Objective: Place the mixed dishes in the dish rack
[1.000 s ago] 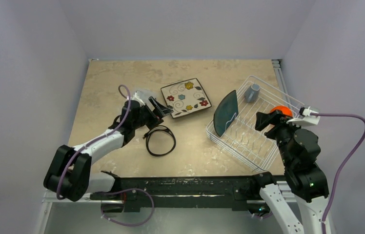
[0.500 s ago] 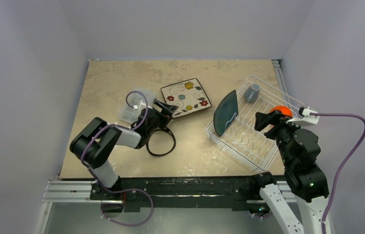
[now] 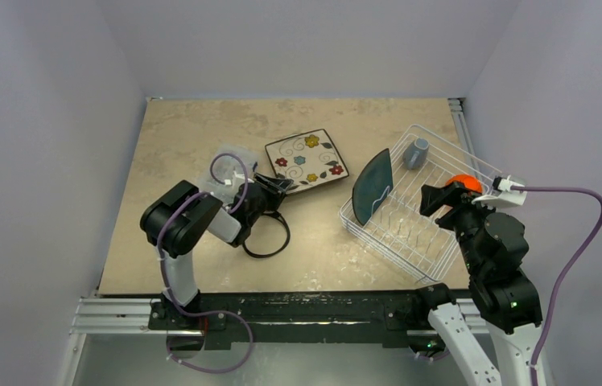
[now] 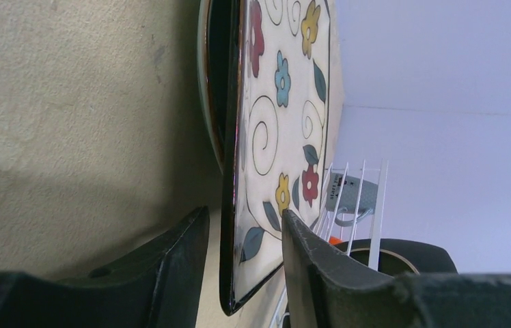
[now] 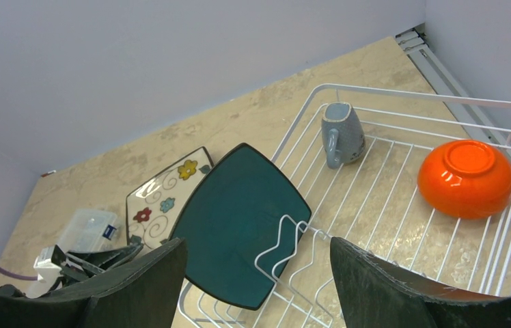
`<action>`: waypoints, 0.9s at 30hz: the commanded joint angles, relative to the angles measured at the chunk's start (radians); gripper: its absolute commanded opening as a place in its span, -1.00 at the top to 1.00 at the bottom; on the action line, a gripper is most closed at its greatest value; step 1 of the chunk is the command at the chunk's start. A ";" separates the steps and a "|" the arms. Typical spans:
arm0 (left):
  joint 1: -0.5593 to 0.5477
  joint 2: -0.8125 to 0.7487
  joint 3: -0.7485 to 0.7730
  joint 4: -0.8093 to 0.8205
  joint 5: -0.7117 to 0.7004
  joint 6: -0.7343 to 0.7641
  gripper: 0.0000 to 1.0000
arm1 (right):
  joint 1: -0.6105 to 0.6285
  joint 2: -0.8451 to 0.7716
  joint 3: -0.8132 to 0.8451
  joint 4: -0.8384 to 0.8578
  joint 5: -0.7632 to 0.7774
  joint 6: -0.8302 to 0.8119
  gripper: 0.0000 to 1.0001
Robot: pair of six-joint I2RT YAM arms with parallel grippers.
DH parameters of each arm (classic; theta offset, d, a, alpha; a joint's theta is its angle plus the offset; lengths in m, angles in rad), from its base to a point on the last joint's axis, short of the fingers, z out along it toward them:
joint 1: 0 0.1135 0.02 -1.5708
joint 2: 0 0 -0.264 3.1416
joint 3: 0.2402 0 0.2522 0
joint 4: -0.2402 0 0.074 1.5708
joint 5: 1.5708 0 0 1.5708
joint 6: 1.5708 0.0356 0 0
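The dark-rimmed patterned plate (image 3: 307, 161) lies mid-table, with a pale mint rim (image 4: 203, 102) showing under it. My left gripper (image 3: 278, 186) straddles its near corner (image 4: 236, 273). One finger (image 4: 307, 260) rests on the flowered face; the other (image 4: 177, 253) stands a little off the underside. The white dish rack (image 3: 443, 241) holds the grey-blue mug (image 5: 341, 133), the orange bowl (image 5: 466, 176) and the dark teal plate (image 5: 239, 219), which leans at its left end. My right gripper (image 5: 258, 242) hangs open above the rack with nothing between its fingers.
A clear plastic box (image 3: 221, 173) sits just left of the left gripper. A black coiled cable (image 3: 265, 233) lies on the table below that gripper. Walls close in the table on three sides, and a metal rail (image 5: 420, 48) runs along the right edge.
The left arm has folded in while its gripper slid onto the patterned plate's near corner, its jaws narrowing around the rim. The right arm has not moved.
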 commanded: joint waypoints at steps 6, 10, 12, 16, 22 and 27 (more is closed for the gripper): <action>-0.011 0.012 0.009 0.189 0.005 -0.004 0.42 | 0.000 0.011 -0.005 0.039 0.001 -0.019 -0.54; -0.011 0.028 0.010 0.241 0.018 -0.030 0.67 | 0.000 0.010 -0.005 0.039 -0.002 -0.018 -0.54; -0.010 0.050 0.003 0.317 0.011 -0.056 0.78 | 0.000 0.010 -0.004 0.035 -0.002 -0.018 -0.54; -0.006 0.049 -0.001 0.407 0.014 -0.111 0.90 | 0.000 0.007 -0.004 0.035 -0.002 -0.017 -0.54; -0.005 -0.087 -0.008 0.322 0.030 -0.083 1.00 | 0.000 0.012 -0.004 0.035 -0.004 -0.018 -0.54; 0.005 -0.133 0.004 0.330 0.040 -0.136 1.00 | 0.000 0.014 -0.004 0.034 -0.007 -0.017 -0.54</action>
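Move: The patterned plate's near rim is already between the left hand's open fingers; its middle lies about 8 cm ahead and 5 cm to the right, roughly at finger height. The black cable is some 14 cm back and 6 cm left, the clear box about 14 cm left and 3 cm ahead, and the teal plate in the rack some 20 cm right and level. From the right hand, the patterned plate is roughly 25 cm ahead, 28 cm left and 27 cm below. Almost in place, the left hand first shuts its fingers from about half open, pinching the patterned plate's near rim with one finger beneath and one on top. With the pinch made, it rises straight up about 3 cm, the wrist having rolled some 5 degrees, left side down. ##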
